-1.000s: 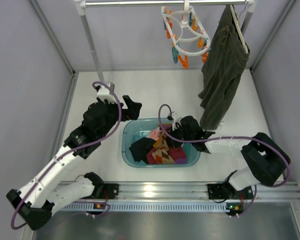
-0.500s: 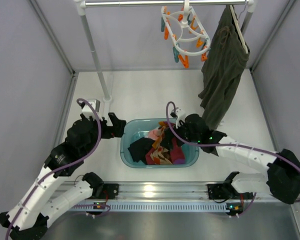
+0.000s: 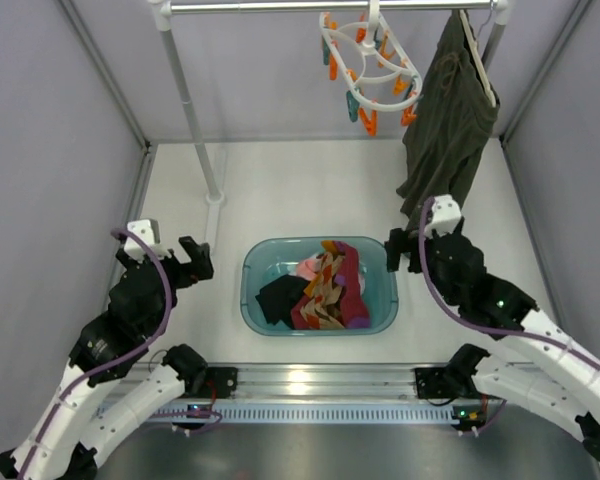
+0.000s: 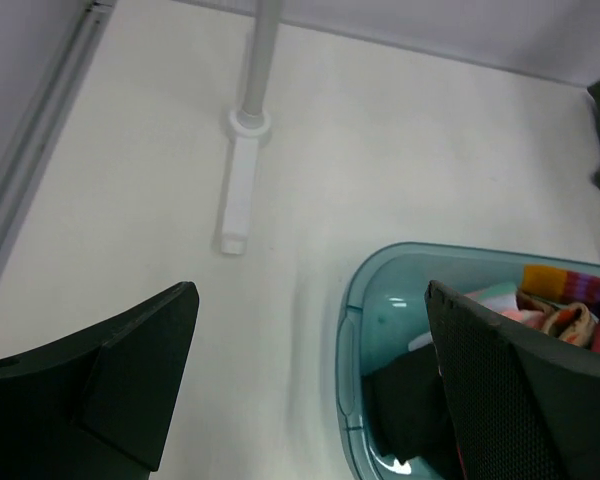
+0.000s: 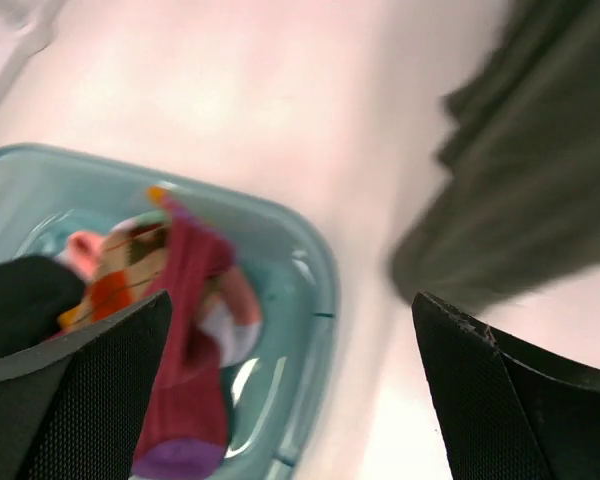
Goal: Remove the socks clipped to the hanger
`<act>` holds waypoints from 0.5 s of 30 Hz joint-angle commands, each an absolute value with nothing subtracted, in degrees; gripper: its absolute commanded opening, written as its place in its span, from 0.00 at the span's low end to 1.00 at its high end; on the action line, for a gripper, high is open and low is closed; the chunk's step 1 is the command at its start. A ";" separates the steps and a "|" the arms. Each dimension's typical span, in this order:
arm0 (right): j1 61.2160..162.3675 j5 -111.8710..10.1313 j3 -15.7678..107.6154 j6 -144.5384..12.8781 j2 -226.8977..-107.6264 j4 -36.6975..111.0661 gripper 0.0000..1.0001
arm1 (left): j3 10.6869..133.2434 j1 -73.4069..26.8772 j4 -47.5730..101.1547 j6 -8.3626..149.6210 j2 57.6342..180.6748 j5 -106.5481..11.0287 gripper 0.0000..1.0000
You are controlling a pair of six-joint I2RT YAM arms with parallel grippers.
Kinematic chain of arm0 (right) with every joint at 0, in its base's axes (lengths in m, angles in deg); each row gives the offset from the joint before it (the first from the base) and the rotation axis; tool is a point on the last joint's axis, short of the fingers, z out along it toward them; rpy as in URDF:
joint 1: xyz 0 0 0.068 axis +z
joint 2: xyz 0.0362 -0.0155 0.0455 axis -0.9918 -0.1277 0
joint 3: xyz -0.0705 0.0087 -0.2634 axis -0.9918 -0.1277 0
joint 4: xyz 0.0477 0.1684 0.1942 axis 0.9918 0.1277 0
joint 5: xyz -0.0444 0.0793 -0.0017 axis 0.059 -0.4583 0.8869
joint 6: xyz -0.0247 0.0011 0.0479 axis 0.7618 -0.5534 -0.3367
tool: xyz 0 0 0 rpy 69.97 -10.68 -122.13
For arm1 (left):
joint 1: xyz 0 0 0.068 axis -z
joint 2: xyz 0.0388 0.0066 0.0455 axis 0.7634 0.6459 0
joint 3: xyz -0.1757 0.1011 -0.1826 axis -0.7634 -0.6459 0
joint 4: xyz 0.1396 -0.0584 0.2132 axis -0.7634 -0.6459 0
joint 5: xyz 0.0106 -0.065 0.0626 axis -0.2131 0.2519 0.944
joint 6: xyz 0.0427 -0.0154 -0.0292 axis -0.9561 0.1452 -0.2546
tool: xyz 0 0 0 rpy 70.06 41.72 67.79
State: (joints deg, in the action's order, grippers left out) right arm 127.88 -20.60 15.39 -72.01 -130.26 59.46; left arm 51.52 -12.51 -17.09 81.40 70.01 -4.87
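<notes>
The white ring hanger with orange and teal clips hangs from the top rail, and I see no sock on it. The socks lie piled in the teal basin: black, pink, argyle and red with purple. My left gripper is open and empty, left of the basin. In the left wrist view it hovers over the basin's left rim. My right gripper is open and empty, at the basin's right end. The right wrist view shows the red sock below it.
The dark olive garment hangs on a pale hanger at the right of the rail, close behind my right gripper, and shows blurred in the right wrist view. The rack's left pole stands on a foot. Grey walls close in on both sides.
Both arms have drawn back from the basin, the left to the left and the right to the right. The right gripper has left the sock pile, which stays in the basin.
</notes>
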 commanded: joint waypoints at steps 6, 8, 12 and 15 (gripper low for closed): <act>128.37 2.65 23.98 -71.23 -118.36 76.90 0.99 | 49.01 -19.17 -16.27 80.59 66.60 -0.20 0.99; 128.28 2.82 25.22 -72.20 -115.90 79.12 0.99 | 48.66 -21.54 -15.57 80.23 66.51 -3.27 0.99; 128.28 2.91 25.49 -71.59 -112.56 81.15 0.99 | 48.40 -26.02 -14.16 78.39 67.48 -9.34 0.99; 128.37 2.83 24.87 -70.88 -110.97 80.80 0.99 | 48.14 -29.72 -13.28 77.77 67.83 -12.60 0.99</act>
State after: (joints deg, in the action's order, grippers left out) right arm 127.88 1.15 24.07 -71.46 -111.94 77.41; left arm 48.72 -26.91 -16.61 79.67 67.19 -7.51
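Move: The sock pile in the tub, already let go of, lies about 18 cm to the right hand's left, 4 cm nearer the base and some 23 cm below. The tub's middle is at nearly the same spot, about 3 cm back. The hanging trousers are roughly 14 cm ahead of that hand and 5 cm to its right, about level in height. From the left hand, the pile is about 25 cm to the right, level in reach, and 27 cm below. Rightwards and up, the right arm pulls its empty, wide-open gripper away from the tub, about 12 cm sideways with 8 cm of lift and a little drawing back, slowing near the end; the hand turns some 20 degrees clockwise and its fingers tip up towards level. The open left hand drifts about 5 cm left, also away from the tub, turning slightly counter-clockwise. ##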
